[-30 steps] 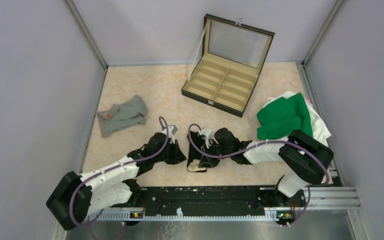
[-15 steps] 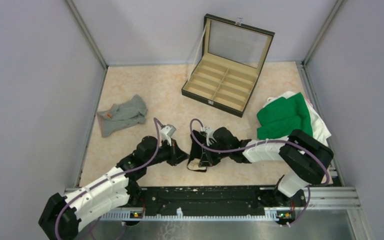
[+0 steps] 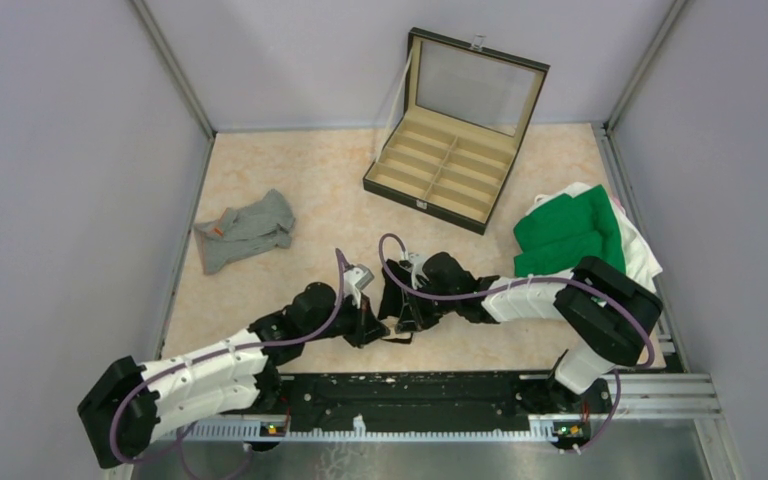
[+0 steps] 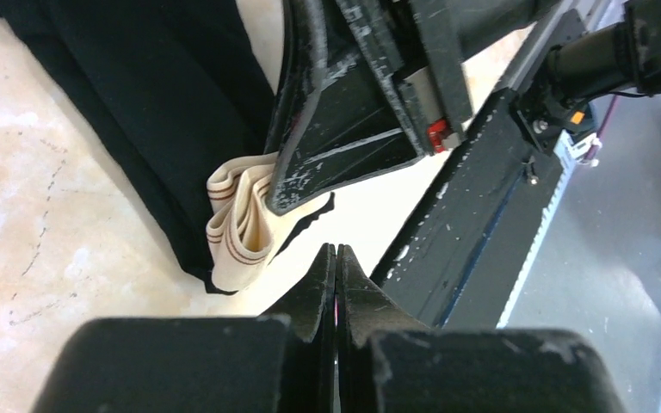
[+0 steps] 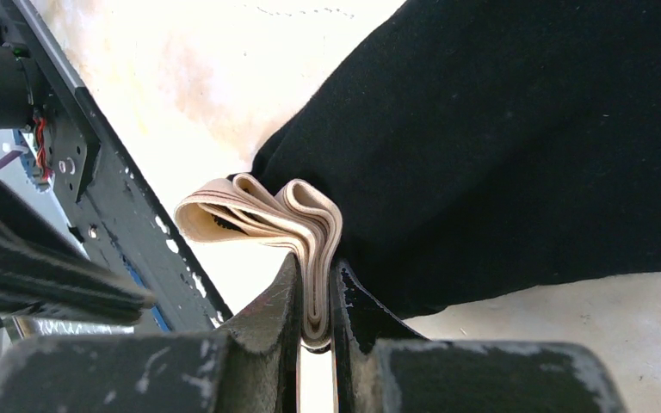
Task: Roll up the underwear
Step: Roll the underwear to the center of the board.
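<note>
The black underwear lies bunched on the table near the front edge, its cream striped waistband folded over. My right gripper is shut on that waistband fold, with several layers pinched between its fingers. In the top view it sits at the table's front middle. My left gripper is shut and empty, its tips just short of the waistband and close beside the right gripper's finger. It also shows in the top view. The grey underwear lies crumpled at the left, away from both arms.
An open compartmented case stands at the back middle. A green cloth lies over a white one at the right edge. The black mounting rail runs along the near edge, right behind both grippers.
My left arm has swung right and forward, bringing its shut gripper up against the right gripper and the waistband. The right gripper has kept its hold, nearly still.
</note>
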You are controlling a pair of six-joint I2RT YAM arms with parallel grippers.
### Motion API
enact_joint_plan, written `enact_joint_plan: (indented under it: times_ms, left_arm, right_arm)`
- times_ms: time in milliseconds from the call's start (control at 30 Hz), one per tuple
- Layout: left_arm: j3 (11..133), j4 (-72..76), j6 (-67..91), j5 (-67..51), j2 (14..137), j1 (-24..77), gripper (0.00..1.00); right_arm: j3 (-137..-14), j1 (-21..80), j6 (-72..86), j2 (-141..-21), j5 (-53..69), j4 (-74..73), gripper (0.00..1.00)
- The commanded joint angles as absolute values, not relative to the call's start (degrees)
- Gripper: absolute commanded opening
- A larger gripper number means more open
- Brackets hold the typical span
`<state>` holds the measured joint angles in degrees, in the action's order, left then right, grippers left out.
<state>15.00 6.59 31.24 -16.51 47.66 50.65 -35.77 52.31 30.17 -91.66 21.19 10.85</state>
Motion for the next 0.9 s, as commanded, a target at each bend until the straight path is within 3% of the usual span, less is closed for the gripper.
enact_joint_plan:
  times_ms: [0,867]
  left_arm:
    - [14.63,11.14,30.32,-13.34,51.23,51.33,0.0]
    - [19.31,11.02,32.38,-2.05,65.18,51.33,0.0]
  right_arm:
    - [-34.22,51.87,28.95,-94.71,14.41,2.98,0.0]
    - [-33.72,51.85,27.97,-91.27,13.56,3.02,0.03]
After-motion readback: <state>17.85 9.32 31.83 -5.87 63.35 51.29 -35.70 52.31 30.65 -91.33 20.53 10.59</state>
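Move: The underwear's cream waistband is bunched into folds; its middle lies about 3 cm ahead of the left fingertips, some 2 cm to their right and about 7 cm below. The black body stretches away beyond it, its middle about 10 cm ahead and 2 cm right. The right fingertips, some 3 cm ahead and 4 cm right of the left ones, already grip the folds; the waistband's middle is 2 cm left of them, level. The waistband's loose folds are met by the left hand's shut fingertips, which first sink about 5 cm beside them, pitching tips-down, then slide forward some 3 cm at low height and push against the folds, the wrist having turned about 15 degrees in all, partly counter-clockwise. The right hand stays put and keeps its pinch. ##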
